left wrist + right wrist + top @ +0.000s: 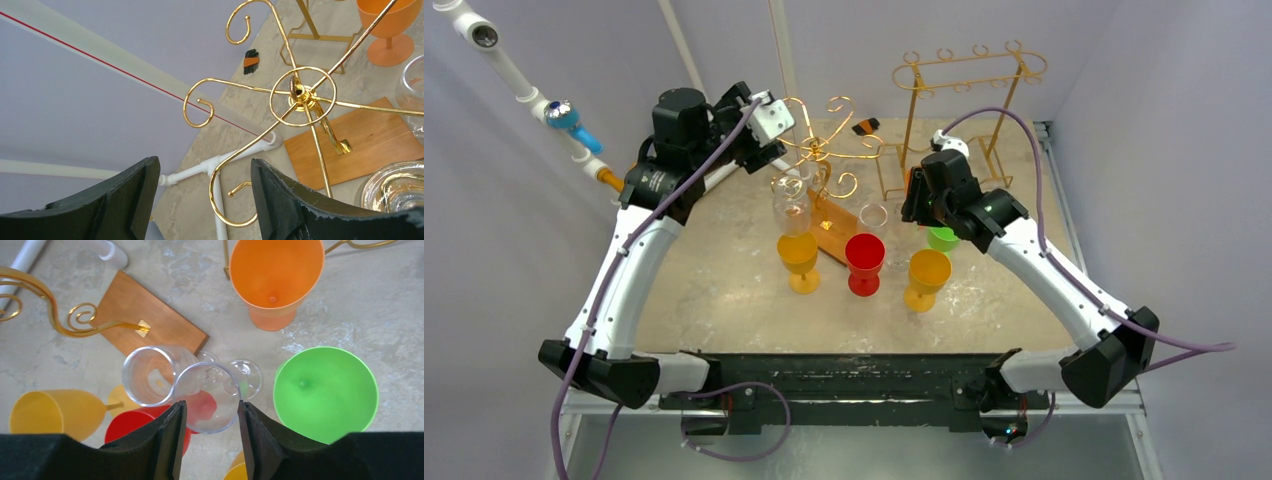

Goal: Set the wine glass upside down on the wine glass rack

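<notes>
A clear wine glass (pixel 207 385) stands upright on the table among coloured goblets, also seen from above as the wine glass (pixel 874 215). My right gripper (pixel 210 410) is closing on it, a finger at each side of its rim. The gold, curly-armed wine glass rack (pixel 824 150) stands on a wooden base (pixel 834 235). A second clear glass (pixel 791 205) hangs foot-up from a near arm of the rack. My left gripper (pixel 205 167) is open and empty, up beside the rack (pixel 302 95), with several gold hooks showing beyond its fingers.
Coloured goblets crowd the wine glass: orange-yellow (pixel 799 255), red (pixel 864 260), yellow (pixel 927 275) and green (pixel 942 238). A tall gold bar rack (pixel 969 75) stands at the back right. A white pipe (pixel 519 85) runs along the left wall. A small black-and-orange tool (pixel 865 126) lies behind.
</notes>
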`<state>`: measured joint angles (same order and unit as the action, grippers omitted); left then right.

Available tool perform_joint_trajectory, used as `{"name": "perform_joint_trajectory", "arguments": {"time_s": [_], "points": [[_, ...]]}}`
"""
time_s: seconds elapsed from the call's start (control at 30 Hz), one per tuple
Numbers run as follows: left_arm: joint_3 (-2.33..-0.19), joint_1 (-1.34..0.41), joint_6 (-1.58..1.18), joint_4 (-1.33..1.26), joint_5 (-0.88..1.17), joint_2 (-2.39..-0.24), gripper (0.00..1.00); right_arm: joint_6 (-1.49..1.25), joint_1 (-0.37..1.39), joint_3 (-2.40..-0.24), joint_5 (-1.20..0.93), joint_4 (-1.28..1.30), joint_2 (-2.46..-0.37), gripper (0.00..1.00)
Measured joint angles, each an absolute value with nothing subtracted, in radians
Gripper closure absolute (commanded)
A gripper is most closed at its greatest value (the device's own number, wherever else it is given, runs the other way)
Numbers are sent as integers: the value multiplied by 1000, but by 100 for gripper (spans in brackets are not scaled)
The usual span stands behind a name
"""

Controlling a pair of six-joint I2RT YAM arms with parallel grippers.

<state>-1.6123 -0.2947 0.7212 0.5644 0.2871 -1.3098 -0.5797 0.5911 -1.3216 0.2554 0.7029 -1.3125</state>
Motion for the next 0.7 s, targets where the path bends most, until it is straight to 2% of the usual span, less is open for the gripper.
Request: {"name": "perform_joint_trajectory", "arguments": {"time_s": [0.13, 0.33, 0.5, 0.7], "points": [[-1612, -295, 720, 567, 287, -1311, 30, -555, 591, -1324, 303, 727, -1327, 55], [-1605, -295, 721, 568, 287, -1311, 30, -527, 591, -1325, 323, 741, -1346, 69], [-1604, -295, 720, 569, 288, -1311, 30, -509, 591, -1331, 345, 729, -1388, 100], [-1597, -295, 721, 568, 287, -1311, 30, -485, 587, -1341, 402, 746, -1397, 100]]}}
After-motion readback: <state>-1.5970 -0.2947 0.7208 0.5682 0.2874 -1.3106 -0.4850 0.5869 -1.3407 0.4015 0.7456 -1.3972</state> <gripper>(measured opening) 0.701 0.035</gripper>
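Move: The right clear glass stands almost directly below the right gripper, about 1 cm left, its middle some 15 cm down. From that hand the left clear glass is 7 cm left and 1 cm ahead, the green goblet 9 cm right and level, the orange goblet 10 cm ahead and 5 cm right, at similar depth. From the left gripper, the right clear glass lies roughly 25 cm right, 4 cm back and 31 cm down. Shut the empty right gripper from about half open to fully closed on nothing while sinking and shifting right, about 2.5 cm each way, with a small forward drift in the later part. Bring the fingertips from above the right clear glass's mouth to over its right rim, towards the green goblet, rolling the hand some 10 degrees so its left side dips. ##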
